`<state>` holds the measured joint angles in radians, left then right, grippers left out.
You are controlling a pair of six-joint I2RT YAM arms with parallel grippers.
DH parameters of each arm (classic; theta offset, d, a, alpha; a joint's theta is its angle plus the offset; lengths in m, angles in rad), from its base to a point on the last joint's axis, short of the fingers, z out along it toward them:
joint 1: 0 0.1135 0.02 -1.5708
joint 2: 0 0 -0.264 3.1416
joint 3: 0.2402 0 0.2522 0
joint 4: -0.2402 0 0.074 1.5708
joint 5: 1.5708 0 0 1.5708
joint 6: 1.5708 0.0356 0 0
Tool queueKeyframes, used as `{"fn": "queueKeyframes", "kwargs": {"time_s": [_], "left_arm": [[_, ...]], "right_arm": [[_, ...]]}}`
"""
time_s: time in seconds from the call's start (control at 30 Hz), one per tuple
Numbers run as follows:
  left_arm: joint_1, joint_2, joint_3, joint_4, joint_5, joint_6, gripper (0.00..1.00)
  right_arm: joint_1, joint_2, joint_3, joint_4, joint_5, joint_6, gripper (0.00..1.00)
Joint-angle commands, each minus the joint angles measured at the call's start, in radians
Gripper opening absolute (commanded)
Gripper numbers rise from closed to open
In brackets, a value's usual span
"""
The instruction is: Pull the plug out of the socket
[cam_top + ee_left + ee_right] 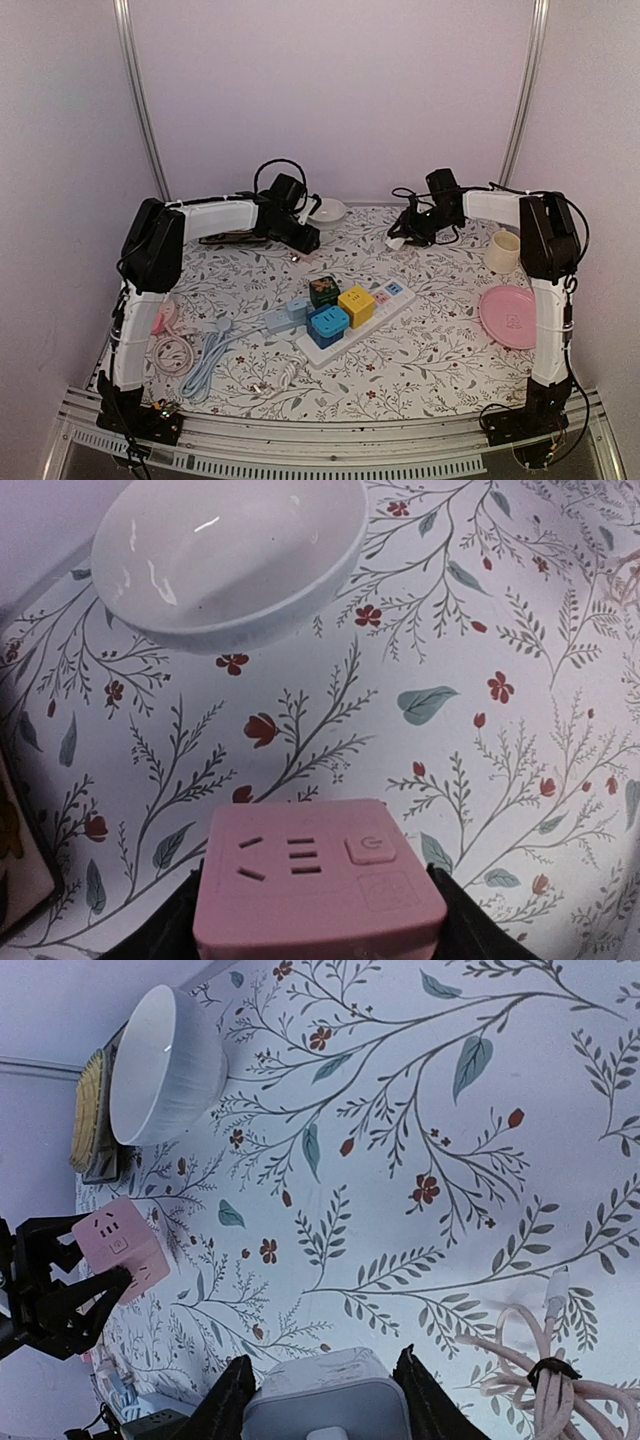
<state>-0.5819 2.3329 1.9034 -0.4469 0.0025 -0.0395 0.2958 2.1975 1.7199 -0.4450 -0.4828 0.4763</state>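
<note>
A pink cube socket sits between the fingers of my left gripper, which is shut on its sides above the flowered tablecloth. The same pink socket shows at the left of the right wrist view, held in the black left gripper. My right gripper is shut on a white plug block. In the top view my left gripper and right gripper are at the back of the table, well apart. The plug and socket are separate.
A white bowl stands at the back, just past the pink socket. A white power strip carries blue, yellow and dark cubes mid-table. A pink plate and cream cup are at the right. A coiled pink cable lies by the plug.
</note>
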Motion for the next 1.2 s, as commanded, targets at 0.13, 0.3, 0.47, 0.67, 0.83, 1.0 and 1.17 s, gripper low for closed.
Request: {"fn": "queueKeyframes", "kwargs": {"time_s": [0.13,0.3,0.47,0.67,0.83,1.0,1.17], "left_arm": [[0.011,0.024,0.045,-0.023,0.004,-0.047,0.46],[0.011,0.031,0.046,-0.024,0.001,-0.060,0.54],[0.011,0.034,0.057,-0.024,-0.002,-0.068,0.67],[0.011,0.036,0.094,-0.029,-0.007,-0.075,0.84],[0.010,0.031,0.115,-0.029,-0.002,-0.079,0.89],[0.007,0.009,0.118,-0.029,-0.003,-0.078,0.91],[0.002,-0.043,0.088,-0.022,-0.012,-0.070,0.91]], "right_arm": [[0.002,0.028,-0.053,-0.005,0.034,-0.011,0.59],[0.001,0.021,-0.070,-0.018,0.055,-0.025,0.75],[0.000,-0.004,-0.087,-0.037,0.084,-0.036,0.83],[0.001,-0.052,-0.135,-0.080,0.166,-0.063,0.89],[0.000,-0.126,-0.225,-0.080,0.215,-0.074,0.92],[0.001,-0.200,-0.300,-0.075,0.239,-0.071,0.94],[0.001,-0.259,-0.365,-0.076,0.280,-0.064,0.95]]}}
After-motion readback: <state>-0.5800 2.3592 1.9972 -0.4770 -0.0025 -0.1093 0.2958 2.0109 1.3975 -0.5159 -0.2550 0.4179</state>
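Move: The left gripper still holds the pink socket, with bare table some 4 cm straight below; the white bowl lies about 14 cm ahead and 6 cm right of it, the dark box 12 cm back and 5 cm right. The right gripper still holds the white plug about 6 cm above bare table, its set-down spot 1 cm back and 1 cm right; the yellow block is 19 cm back and 12 cm left of it. Lower the left gripper barely 1 cm to rest the socket on the table, pause, then open wider and lift off some 2 cm, easing forward. Meanwhile sink the right gripper about 4 cm while opening it around the plug; then, with the fingers wide, sweep low back and right, tilting its left side down about 15 degrees and drawing the plug along between the open fingers. ##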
